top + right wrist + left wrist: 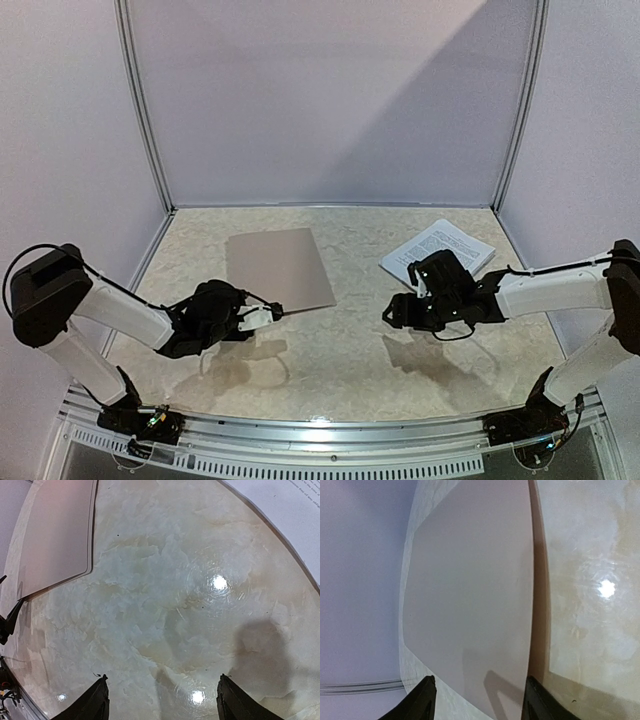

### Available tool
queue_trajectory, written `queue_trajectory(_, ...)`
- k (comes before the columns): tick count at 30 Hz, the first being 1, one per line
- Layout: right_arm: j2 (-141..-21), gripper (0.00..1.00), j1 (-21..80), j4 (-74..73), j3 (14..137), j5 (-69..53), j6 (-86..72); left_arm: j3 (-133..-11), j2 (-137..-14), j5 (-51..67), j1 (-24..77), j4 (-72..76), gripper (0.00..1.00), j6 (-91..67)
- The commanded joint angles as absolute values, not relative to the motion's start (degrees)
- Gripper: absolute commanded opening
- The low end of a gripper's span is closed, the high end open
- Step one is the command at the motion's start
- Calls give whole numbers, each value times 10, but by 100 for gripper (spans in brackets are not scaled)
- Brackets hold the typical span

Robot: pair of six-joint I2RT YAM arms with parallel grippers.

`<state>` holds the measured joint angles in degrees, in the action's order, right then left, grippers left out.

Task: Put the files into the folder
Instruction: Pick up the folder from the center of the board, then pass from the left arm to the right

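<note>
The folder [278,268] lies shut and flat on the table, tan and plain, left of centre; it also fills the left wrist view [470,590] and shows far left in the right wrist view [57,535]. My left gripper [272,314] is at its near left corner, jaws apart [477,697], with the corner between them and the right finger [535,702] at the folder's edge. The files [440,250], white printed sheets, lie at the back right [285,515]. My right gripper [393,313] hovers open over bare table [162,695], in front of the files.
The marble-patterned table top [340,350] is walled by pale panels at the back and both sides. A metal rail [320,430] runs along the near edge by the arm bases. Bare table separates folder from files.
</note>
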<state>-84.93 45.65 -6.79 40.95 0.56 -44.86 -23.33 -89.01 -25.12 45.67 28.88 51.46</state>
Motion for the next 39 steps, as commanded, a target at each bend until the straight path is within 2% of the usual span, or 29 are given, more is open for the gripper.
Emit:
queue_trajectory(1,-868,73,460,-62,430,6,-457,-210,-906,-253,448,378,60,538)
queue_trajectory(5,-885,73,460,-65,447,-14,-456,-203,-931,-250,442,407,60,556)
queue_trajectory(12,-910,73,460,-41,455,-37,-465,-196,-964,-252,434,458,49,569)
queue_trajectory(14,-921,73,460,-40,464,-43,-463,-195,-972,-253,433,471,39,570)
queue_trajectory(18,-941,73,461,-13,481,-71,-469,-197,-970,-262,433,493,1,570)
queue_trajectory(25,-1005,73,460,89,525,-129,-530,-209,-873,-219,433,397,0,503)
queue_trajectory(28,-1055,74,459,176,549,-180,-575,-219,-829,-191,433,329,0,473)
queue_trajectory(33,-1139,74,451,320,579,-245,-669,-205,-820,-190,435,332,0,473)
queue_trajectory(39,-1159,74,439,401,558,-226,-722,-201,-826,-187,434,337,0,475)
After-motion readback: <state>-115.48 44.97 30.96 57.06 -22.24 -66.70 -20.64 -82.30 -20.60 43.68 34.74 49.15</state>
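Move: The folder lies flat with its middle about 14 cm ahead of the left hand, some 2 cm to its right and 3 cm lower; that hand's open fingers are already at its near edge. From the right hand, the folder's middle is about 15 cm ahead, 29 cm to the left and 5 cm below. The files lie roughly 19 cm ahead of the right hand, 12 cm to its right and 5 cm below. The folder's near edge is pinched at its upper flap by the left fingers, which ease down and forward about 1.5 cm, shut on it, then lift it some 5 cm, tilting slightly left side down. The right hand sweeps about 15 cm left and 6 cm forward to the folder's near right corner, its left side rolling up some 35 degrees, fingers staying open; contact there can't be made out. ##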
